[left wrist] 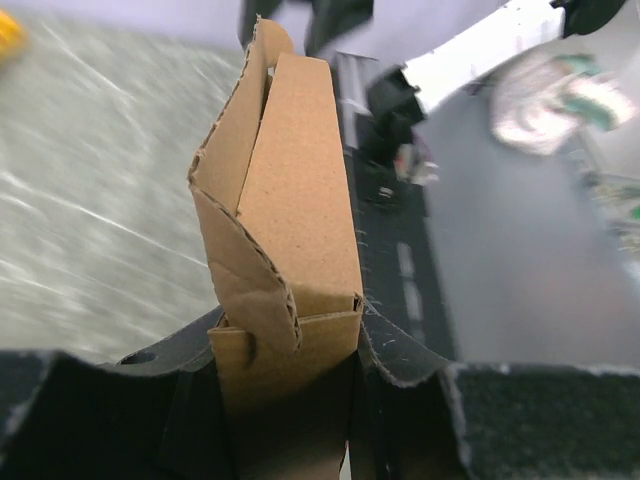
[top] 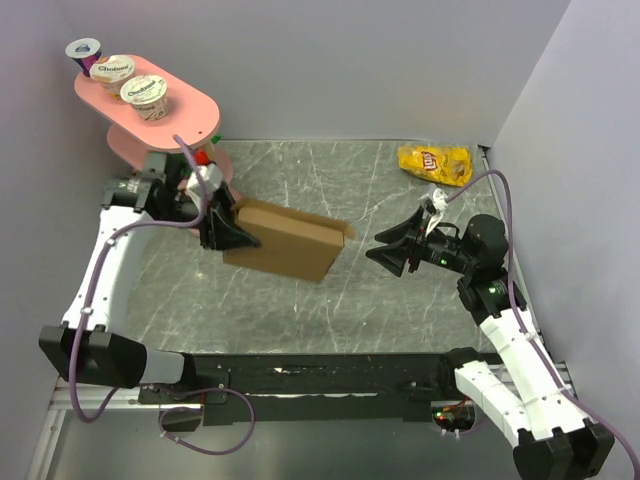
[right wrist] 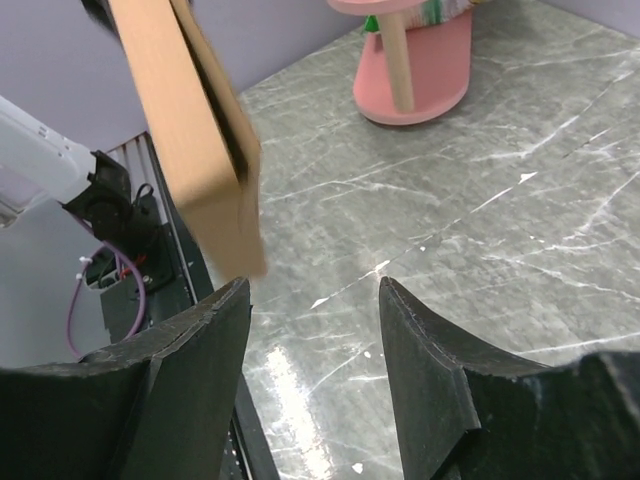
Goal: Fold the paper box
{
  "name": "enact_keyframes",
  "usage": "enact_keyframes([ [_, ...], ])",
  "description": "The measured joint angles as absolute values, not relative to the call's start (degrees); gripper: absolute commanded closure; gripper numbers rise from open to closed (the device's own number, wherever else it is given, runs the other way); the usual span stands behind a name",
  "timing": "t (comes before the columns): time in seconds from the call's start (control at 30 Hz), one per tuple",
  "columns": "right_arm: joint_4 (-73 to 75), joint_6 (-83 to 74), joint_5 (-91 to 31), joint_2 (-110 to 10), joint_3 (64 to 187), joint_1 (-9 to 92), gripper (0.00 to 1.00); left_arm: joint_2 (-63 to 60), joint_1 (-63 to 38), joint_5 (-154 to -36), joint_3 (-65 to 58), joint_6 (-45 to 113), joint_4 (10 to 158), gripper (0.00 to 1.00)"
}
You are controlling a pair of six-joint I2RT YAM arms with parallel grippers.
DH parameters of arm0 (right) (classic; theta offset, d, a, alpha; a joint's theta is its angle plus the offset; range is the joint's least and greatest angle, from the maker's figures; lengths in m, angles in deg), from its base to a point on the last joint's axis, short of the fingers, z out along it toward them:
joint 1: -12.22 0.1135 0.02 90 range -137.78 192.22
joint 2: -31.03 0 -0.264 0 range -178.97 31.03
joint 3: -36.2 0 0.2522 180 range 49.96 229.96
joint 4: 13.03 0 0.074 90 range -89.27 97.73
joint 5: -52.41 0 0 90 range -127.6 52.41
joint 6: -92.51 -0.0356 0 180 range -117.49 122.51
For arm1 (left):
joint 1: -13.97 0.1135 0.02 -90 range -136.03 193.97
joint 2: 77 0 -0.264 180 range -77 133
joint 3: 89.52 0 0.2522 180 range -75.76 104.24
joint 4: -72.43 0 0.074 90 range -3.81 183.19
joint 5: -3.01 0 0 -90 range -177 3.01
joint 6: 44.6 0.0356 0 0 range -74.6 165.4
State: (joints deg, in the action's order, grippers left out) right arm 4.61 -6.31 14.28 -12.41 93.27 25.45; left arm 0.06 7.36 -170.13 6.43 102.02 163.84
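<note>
The paper box (top: 290, 240) is plain brown cardboard, folded into a flat oblong and held above the table at centre left. My left gripper (top: 228, 236) is shut on its left end. In the left wrist view the box (left wrist: 290, 200) runs away from the jaws, with a loose flap (left wrist: 245, 270) folded along its left side. My right gripper (top: 383, 251) hovers to the right of the box, apart from it, jaws open and empty. In the right wrist view its fingers (right wrist: 200, 350) frame bare table, and the box (right wrist: 190, 130) hangs ahead at upper left.
A pink two-tier stand (top: 150, 105) with yogurt cups (top: 143, 92) stands at the back left, its lower tier (right wrist: 415, 75) in the right wrist view. A yellow chip bag (top: 435, 163) lies at the back right. Purple walls enclose the grey marble table (top: 400, 300).
</note>
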Motion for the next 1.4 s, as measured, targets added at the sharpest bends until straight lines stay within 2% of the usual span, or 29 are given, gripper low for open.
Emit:
enact_keyframes([
  [0.17,3.3,-6.9,14.3,-13.4,93.3,26.6,0.37,1.9,8.4,-170.3,23.6,100.8,163.8,0.98],
  [0.3,2.2,-7.3,14.3,-13.8,93.3,27.6,0.37,8.8,9.1,-170.9,42.2,99.1,164.5,0.98],
  [0.4,2.0,-7.2,14.2,-13.8,93.3,27.9,0.37,17.1,10.0,-171.2,58.2,94.0,163.0,0.98],
  [0.47,2.0,-7.0,14.0,-13.8,93.3,28.0,0.37,19.2,10.3,-170.8,60.8,86.0,155.6,0.99],
  [0.5,2.0,-7.0,13.8,-13.7,93.3,28.1,0.37,18.0,9.9,-168.0,57.1,78.4,147.5,0.99],
  [0.6,1.7,-7.0,13.7,-13.7,93.3,28.1,0.37,7.3,9.3,-162.5,31.7,55.7,115.4,0.99],
  [0.63,1.8,-7.1,13.3,-13.7,93.4,28.1,0.37,5.4,9.8,-162.5,26.9,47.5,107.3,0.99],
  [0.73,1.9,-7.9,10.7,-13.9,93.5,28.1,0.36,5.8,12.4,-159.7,26.9,35.1,95.0,0.99],
  [0.83,3.0,-8.6,7.2,-13.5,93.8,28.0,0.35,5.2,12.2,-155.5,25.6,30.3,90.0,0.99],
  [0.97,3.3,-10.2,6.3,-12.7,94.8,24.2,0.37,0.4,10.6,-154.4,12.3,25.0,84.5,0.99],
  [1.1,0.8,-14.0,8.3,-14.8,96.9,17.6,0.36,-2.5,10.5,-154.4,1.3,25.0,84.1,0.99],
  [1.23,2.2,-15.7,7.6,-18.6,101.9,16.9,0.37,-5.7,8.3,-154.2,-8.3,26.6,84.1,0.99],
  [1.4,4.6,-18.3,4.5,-20.3,107.1,17.3,0.38,-7.8,2.7,-154.6,-12.7,31.1,86.8,0.99],
])
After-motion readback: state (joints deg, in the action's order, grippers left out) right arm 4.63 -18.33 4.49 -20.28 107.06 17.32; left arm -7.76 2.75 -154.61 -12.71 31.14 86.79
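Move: My left hand holds the paper box by its left end, with the box's middle some 9 cm to the right, level with the hand. The pink shelf stands about 22 cm ahead and 18 cm left of that hand. From my empty, open right hand the box's middle is roughly 19 cm left, 2 cm ahead and slightly higher; the chips bag lies about 30 cm ahead, 17 cm right and well below. Keeping the box's end pinched, I swing my left hand up some 18 cm and forward 13, tipping the box's far side up, then sink nearly all the way back down and draw partly back, ending swung counter-clockwise about 15 degrees. My right hand waits nearly still, then rises forward and a little right, open and touching nothing, turning clockwise. ##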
